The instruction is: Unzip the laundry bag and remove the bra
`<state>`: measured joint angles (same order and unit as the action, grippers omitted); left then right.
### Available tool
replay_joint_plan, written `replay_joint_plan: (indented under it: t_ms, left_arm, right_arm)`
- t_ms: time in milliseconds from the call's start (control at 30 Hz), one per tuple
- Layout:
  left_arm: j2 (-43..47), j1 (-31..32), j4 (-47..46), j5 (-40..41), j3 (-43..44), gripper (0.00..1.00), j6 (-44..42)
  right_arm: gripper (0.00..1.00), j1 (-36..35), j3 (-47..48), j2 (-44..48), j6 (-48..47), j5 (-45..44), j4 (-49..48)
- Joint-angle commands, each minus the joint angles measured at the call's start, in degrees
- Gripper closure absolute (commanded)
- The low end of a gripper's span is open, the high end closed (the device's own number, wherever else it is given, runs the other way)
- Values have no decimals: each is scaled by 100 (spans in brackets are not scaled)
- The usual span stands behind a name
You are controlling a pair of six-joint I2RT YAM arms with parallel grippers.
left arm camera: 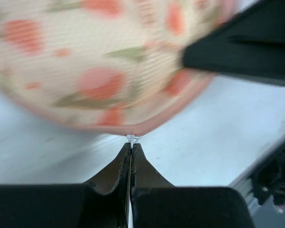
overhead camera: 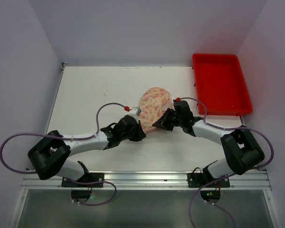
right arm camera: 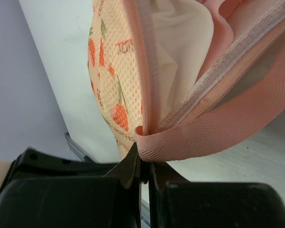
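Note:
The laundry bag (overhead camera: 154,105), cream-peach with orange print, lies mid-table. My left gripper (overhead camera: 142,131) meets its near end from the left; in the left wrist view the bag (left arm camera: 99,66) fills the top and that gripper (left arm camera: 132,145) is shut on a tiny white zip pull (left arm camera: 132,138) at the pink edge. My right gripper (overhead camera: 156,125) comes from the right. In its own view it (right arm camera: 145,165) is shut on the pink trim (right arm camera: 204,137) where the zip (right arm camera: 213,78) parts, showing pale lining (right arm camera: 180,52). The bra is hidden.
An empty red tray (overhead camera: 221,85) stands at the back right, close to the right wall. White walls close the table on the left, back and right. The right arm's black finger (left arm camera: 237,52) crosses the left wrist view's upper right.

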<state>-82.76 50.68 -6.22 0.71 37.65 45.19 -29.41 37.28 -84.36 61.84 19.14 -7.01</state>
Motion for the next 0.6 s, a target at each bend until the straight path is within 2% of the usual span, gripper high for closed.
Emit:
replay_joint_plan:
  t_ms: [0, 133, 267, 367, 400, 467, 500, 567]
  left_arm:
    - [760, -407, 831, 684, -687, 100, -116]
    - [1340, -1032, 947, 439, -1347, 100, -194]
    - [1815, -1121, 1507, 746, -1348, 100, -484]
    - [2157, -1130, 1397, 554, -1444, 100, -642]
    - [2194, -1130, 1273, 275, -1471, 100, -660]
    - [2125, -1121, 904, -17, -1419, 100, -661]
    - [2045, -1121, 790, -340, -1357, 100, -652]
    - [1669, -1069, 377, -597, -1094, 100, -582]
  right_arm:
    - [100, 479, 657, -28, -1304, 677, 787]
    - [100, 866, 1788, -746, -2674, 1915, 1675]
    - [100, 928, 2844, -1372, -3520, 1770, 2674]
    - [100, 928, 3505, -1776, -3750, 1463, 2924]
    - [86, 928, 3575, -1812, -3602, 1340, 2898]
    - [65, 919, 3524, -1743, -3356, 1198, 2591]
    - [35, 919, 3419, -1525, -3067, 980, 2468]
    - [25, 919, 2875, -1190, -2750, 751, 2004]
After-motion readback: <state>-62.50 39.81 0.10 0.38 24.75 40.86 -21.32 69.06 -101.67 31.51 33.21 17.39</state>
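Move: The left gripper still pinches the zip pull at the laundry bag's near edge; the bag's middle lies about 11 cm ahead of it, 6 cm to its right and 2 cm lower. The right gripper is shut on the strap end by the open zip, with the bag's middle about 8 cm straight ahead and 3 cm below. From the right hand, the bra cup showing in the opening is about 9 cm ahead, 6 cm to the right and 3 cm down. Keep the zip pull pinched and draw the left gripper quickly to the left, about 10 cm, turning it slightly counter-clockwise, then hold it there. Meanwhile carry the right gripper forward about 7 cm and up some 3 cm, swinging it roughly 20 degrees counter-clockwise with the strap end still gripped at first, then open its fingers late to let go of the strap. ##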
